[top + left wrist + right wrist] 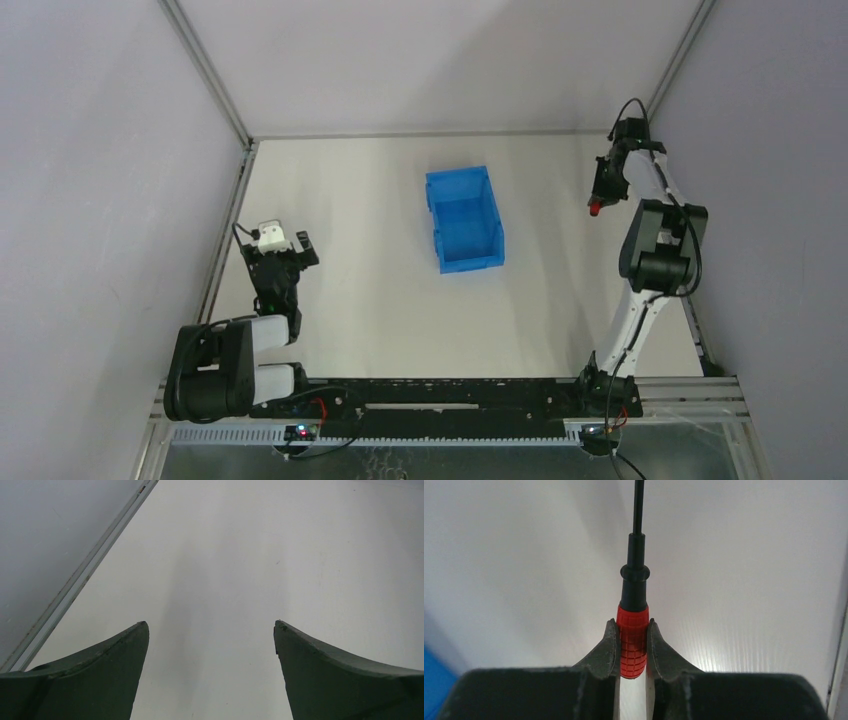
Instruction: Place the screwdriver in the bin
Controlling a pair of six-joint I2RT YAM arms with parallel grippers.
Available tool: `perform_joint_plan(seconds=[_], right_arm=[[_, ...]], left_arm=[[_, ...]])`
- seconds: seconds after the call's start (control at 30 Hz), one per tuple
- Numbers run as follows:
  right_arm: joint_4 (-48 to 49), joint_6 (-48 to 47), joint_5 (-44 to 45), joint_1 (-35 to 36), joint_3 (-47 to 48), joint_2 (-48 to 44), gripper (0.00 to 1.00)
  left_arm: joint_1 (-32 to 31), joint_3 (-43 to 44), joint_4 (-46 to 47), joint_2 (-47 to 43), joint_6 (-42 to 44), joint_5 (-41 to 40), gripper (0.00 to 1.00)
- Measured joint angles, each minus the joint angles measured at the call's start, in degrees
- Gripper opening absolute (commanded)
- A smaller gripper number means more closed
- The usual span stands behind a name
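The screwdriver (633, 635) has a red ribbed handle and a thin black shaft that runs out of the top of the right wrist view. My right gripper (632, 626) is shut on the red handle. In the top view the right gripper (598, 200) is raised at the far right, with the red handle end (594, 209) showing below it, well to the right of the bin. The blue bin (463, 220) stands open at the table's middle back. A blue corner of the bin shows in the right wrist view (435, 687). My left gripper (283, 247) is open and empty over bare table at the left.
A metal frame rail (222, 240) runs along the table's left edge and shows in the left wrist view (80, 577). Grey enclosure walls stand on the left, back and right. The right arm's elbow (662, 250) stands near the right wall.
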Motion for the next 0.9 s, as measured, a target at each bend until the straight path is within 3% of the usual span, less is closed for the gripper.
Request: perform_joint_plan(seconds=[0.3, 0.43, 0.7, 0.9], right_arm=[[0.68, 0.61, -10.45, 1.68, -6.51, -19.82, 0.07], [1.42, 0.44, -17.51, 6.99, -9.77, -25.27, 0.10], [2.86, 0.74, -21.66, 24.59, -11.82, -26.34, 0.10], [5.99, 2.01, -18.67, 33.11, -12.46, -24.39, 0.16]], left_arm=[[0.00, 0.00, 0.00, 0.00, 0.00, 0.00, 1.00], [0.00, 0.00, 0.00, 0.00, 0.00, 0.00, 1.00], [0.00, 0.00, 0.00, 0.00, 0.00, 0.00, 1.00], [0.00, 0.00, 0.00, 0.00, 0.00, 0.00, 1.00]])
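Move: The screwdriver is already held off the table by its red handle in the right fingers, its shaft pointing forward. The blue bin it is bound for has its middle roughly 35 cm to the left of that hand, some 3 cm farther back and about 2 cm lower. From the idle left hand the bin lies about 42 cm to the right, 9 cm ahead and some 6 cm down. The screwdriver goes up first, some 14 cm, the right hand keeping its pinch on the red handle. Before the rise ends it swings into a fast sweep of about 30 cm left towards and over the bin, easing back a little and sinking slightly at the last. The wrist turns some 40 degrees counter-clockwise and tilts the fingers outward from straight down. ##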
